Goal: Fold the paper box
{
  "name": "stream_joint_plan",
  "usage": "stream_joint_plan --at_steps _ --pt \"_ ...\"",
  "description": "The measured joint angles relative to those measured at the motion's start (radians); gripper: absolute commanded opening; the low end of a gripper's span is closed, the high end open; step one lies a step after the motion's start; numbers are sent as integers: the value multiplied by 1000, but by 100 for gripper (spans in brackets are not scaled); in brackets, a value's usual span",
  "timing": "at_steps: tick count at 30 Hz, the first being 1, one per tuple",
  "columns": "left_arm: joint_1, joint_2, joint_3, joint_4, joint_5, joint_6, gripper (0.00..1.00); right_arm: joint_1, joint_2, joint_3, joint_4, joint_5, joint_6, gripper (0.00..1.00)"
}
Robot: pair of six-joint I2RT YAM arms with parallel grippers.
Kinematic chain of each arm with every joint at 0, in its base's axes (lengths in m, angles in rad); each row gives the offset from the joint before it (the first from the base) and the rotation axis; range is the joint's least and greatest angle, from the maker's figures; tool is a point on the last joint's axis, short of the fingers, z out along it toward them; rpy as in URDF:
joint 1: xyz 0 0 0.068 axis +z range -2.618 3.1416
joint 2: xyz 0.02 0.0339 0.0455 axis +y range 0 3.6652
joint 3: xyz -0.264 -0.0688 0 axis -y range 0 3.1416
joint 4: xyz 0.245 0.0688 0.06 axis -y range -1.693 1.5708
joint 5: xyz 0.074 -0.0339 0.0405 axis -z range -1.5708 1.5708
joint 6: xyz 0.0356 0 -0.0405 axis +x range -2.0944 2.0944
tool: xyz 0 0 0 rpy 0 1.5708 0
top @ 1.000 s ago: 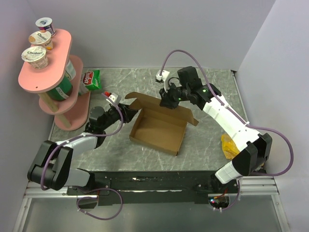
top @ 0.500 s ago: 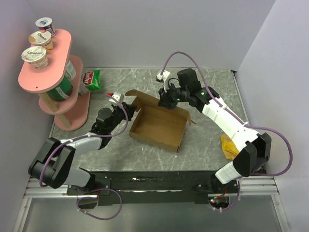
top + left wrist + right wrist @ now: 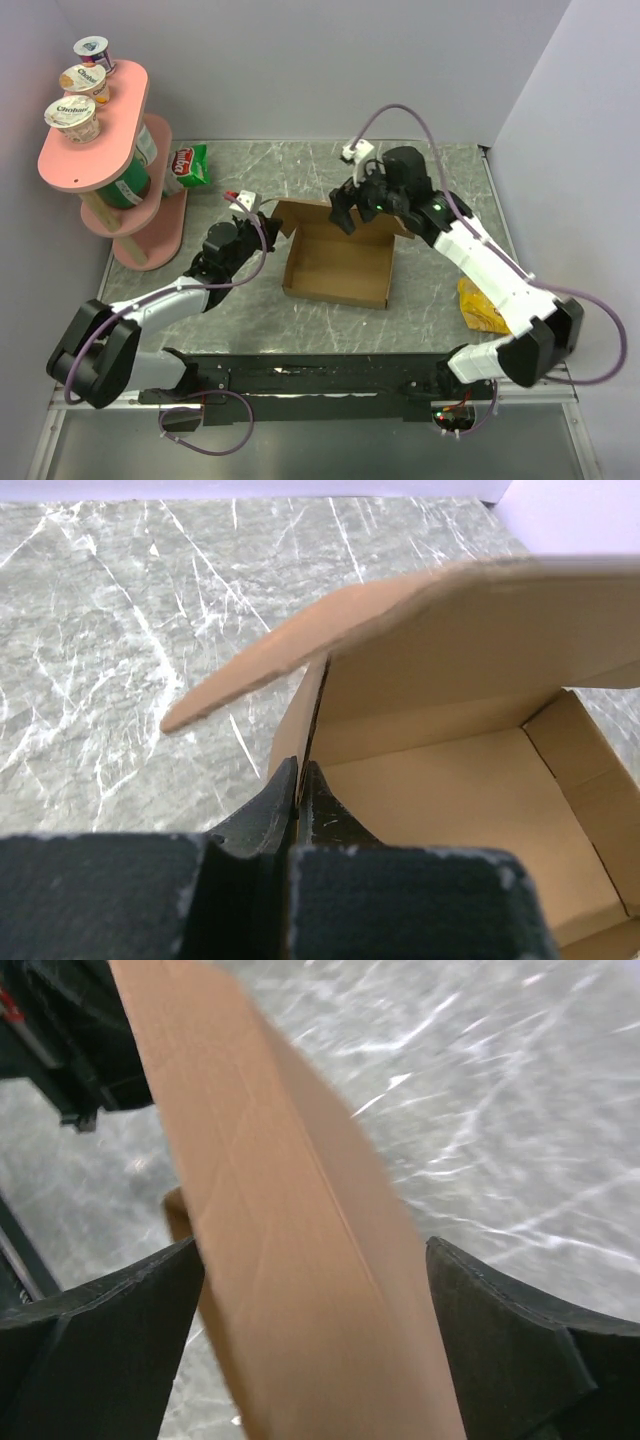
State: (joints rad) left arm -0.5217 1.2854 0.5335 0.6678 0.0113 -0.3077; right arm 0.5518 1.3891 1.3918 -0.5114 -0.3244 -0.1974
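Note:
The paper box (image 3: 338, 270) is a brown cardboard tray standing open in the middle of the table, with its walls up. My left gripper (image 3: 270, 233) is shut on the tray's left wall near the back corner. In the left wrist view that thin wall runs up from between the closed left gripper (image 3: 302, 778), and a flap of the paper box (image 3: 420, 630) leans over the tray floor. My right gripper (image 3: 347, 215) hovers at the back wall. In the right wrist view the right gripper (image 3: 315, 1300) is open, its fingers (image 3: 130, 1330) wide on both sides of a tilted flap of the paper box (image 3: 300, 1240).
A pink three-level stand (image 3: 95, 150) with yogurt cups fills the back left, with a green can (image 3: 130, 182) under its top shelf. A green snack bag (image 3: 190, 165) lies beside it. A yellow bag (image 3: 480, 305) lies at the right edge, near the right arm.
My right gripper has opened and let go of the back flap. My left gripper has shut on the left wall. The box has swung round to sit squarer on the table.

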Motion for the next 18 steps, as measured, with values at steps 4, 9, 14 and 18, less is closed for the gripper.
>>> stream_joint_plan --at_steps 4,9,14,18 --pt "0 -46 31 -101 6 15 1 -2 -130 -50 34 82 20 100" --pt "0 -58 112 -232 31 70 1 -75 -296 -199 122 132 21 100" --pt "1 -58 162 -344 32 125 1 -261 -462 -449 234 37 52 100" --pt "3 -43 209 -429 31 144 1 -328 -545 -561 318 -72 75 100"
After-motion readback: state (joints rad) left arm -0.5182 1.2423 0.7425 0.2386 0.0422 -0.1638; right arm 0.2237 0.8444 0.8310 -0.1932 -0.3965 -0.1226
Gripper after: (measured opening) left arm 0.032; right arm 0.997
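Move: The lid's right side flap, which the open right hand goes for, lies about 14 cm to its right, 2 cm back and some 3 cm lower; the lid's left side flap is roughly 13 cm to its left and 2 cm back, also a little lower. The box tray's middle is about 5 cm back, level sideways and some 17 cm down. For the left hand, already pinching the left flap, the tray's middle is about 16 cm right, 3 cm back and 10 cm below. The lid's left side flap stays pinched in the left fingers, which lift it 1–2 cm while that wrist rolls about 10 degrees, left side up. The right hand, already wide open, rises some 4 cm off the lid's middle, swings about 12 cm right and a little back, turning clockwise, then drops to its first height with its fingers open at the lid's right end; contact there can't be seen. ##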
